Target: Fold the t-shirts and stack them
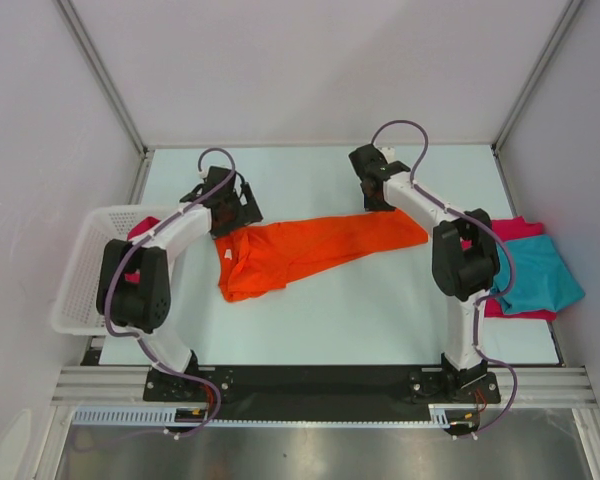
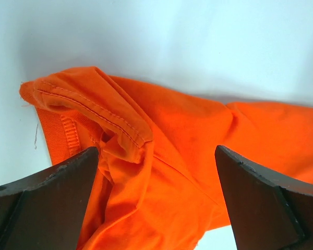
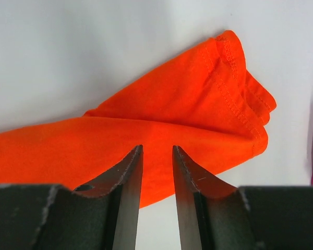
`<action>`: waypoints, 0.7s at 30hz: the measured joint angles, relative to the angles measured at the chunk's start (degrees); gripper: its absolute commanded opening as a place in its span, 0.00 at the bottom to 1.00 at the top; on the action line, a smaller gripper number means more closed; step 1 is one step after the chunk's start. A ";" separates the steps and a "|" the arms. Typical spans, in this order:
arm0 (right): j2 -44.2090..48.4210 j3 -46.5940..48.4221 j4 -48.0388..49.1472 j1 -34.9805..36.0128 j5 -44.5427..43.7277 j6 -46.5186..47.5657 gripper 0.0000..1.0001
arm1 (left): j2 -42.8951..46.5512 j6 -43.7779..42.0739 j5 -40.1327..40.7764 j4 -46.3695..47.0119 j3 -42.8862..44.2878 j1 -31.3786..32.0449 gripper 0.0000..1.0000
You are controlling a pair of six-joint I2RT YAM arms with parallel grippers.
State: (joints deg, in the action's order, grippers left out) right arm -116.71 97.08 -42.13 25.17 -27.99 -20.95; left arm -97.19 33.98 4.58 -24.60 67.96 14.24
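A bright orange t-shirt [image 1: 310, 250] lies stretched out in a long crumpled band across the middle of the table. My left gripper [image 1: 235, 215] hovers over its bunched left end, jaws wide open. In the left wrist view the fingers straddle the orange cloth [image 2: 188, 135] and a folded hem, and the gripper [image 2: 156, 151] holds nothing. My right gripper [image 1: 378, 195] sits over the shirt's right end. In the right wrist view its gripper [image 3: 156, 148] shows a narrow gap, open, above the orange cloth [image 3: 161, 114]. A teal t-shirt [image 1: 540, 275] lies on a crimson t-shirt [image 1: 515, 228] at the right.
A white mesh basket [image 1: 80, 270] stands at the table's left edge with a bit of crimson cloth [image 1: 143, 228] showing in it. Metal frame posts and white walls close in the table at the back and sides.
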 measured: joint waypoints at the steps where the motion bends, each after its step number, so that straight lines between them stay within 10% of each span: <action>1: 0.04 0.00 -0.04 0.00 0.00 0.02 0.34 | -0.24 0.00 0.09 -0.02 0.00 0.00 0.91; 4: 0.42 0.00 -0.02 -0.02 -0.07 0.02 0.34 | -1.79 -0.02 0.26 -0.33 0.00 0.00 0.76; 8: 1.53 -0.07 -0.02 -0.02 -0.28 0.04 0.33 | -2.69 -0.15 0.15 -0.44 -0.02 0.00 0.00; 21: 2.95 -3.28 0.09 0.00 -1.09 0.00 0.32 | -0.81 -1.01 1.77 -2.32 -3.08 0.00 0.00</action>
State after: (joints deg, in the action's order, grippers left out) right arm -113.75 93.80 -42.04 25.17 -29.08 -20.95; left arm -98.00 32.97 6.35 -26.92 64.88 14.24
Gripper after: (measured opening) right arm 0.325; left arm 0.011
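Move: The orange shirt's left-end fold, with its stitched hem, lies almost directly beneath the open left hand, about 3 cm down, 1 cm to its left. The shirt's near-left flap is about 12 cm back and 2 cm to the right of this hand; the white basket is some 21 cm to its left and 10 cm back. From the right hand, the fold is about 25 cm left, 5 cm back and 4 cm below. Straight down about 2 cm, the left hand lowers over the orange shirt's fold, its wide-open fingers closing fully to pinch the stitched hem edge. Still gripping, it then draws back towards the base about 2 cm and slightly left, sinking a little more and tipping about 5 degrees further down. ##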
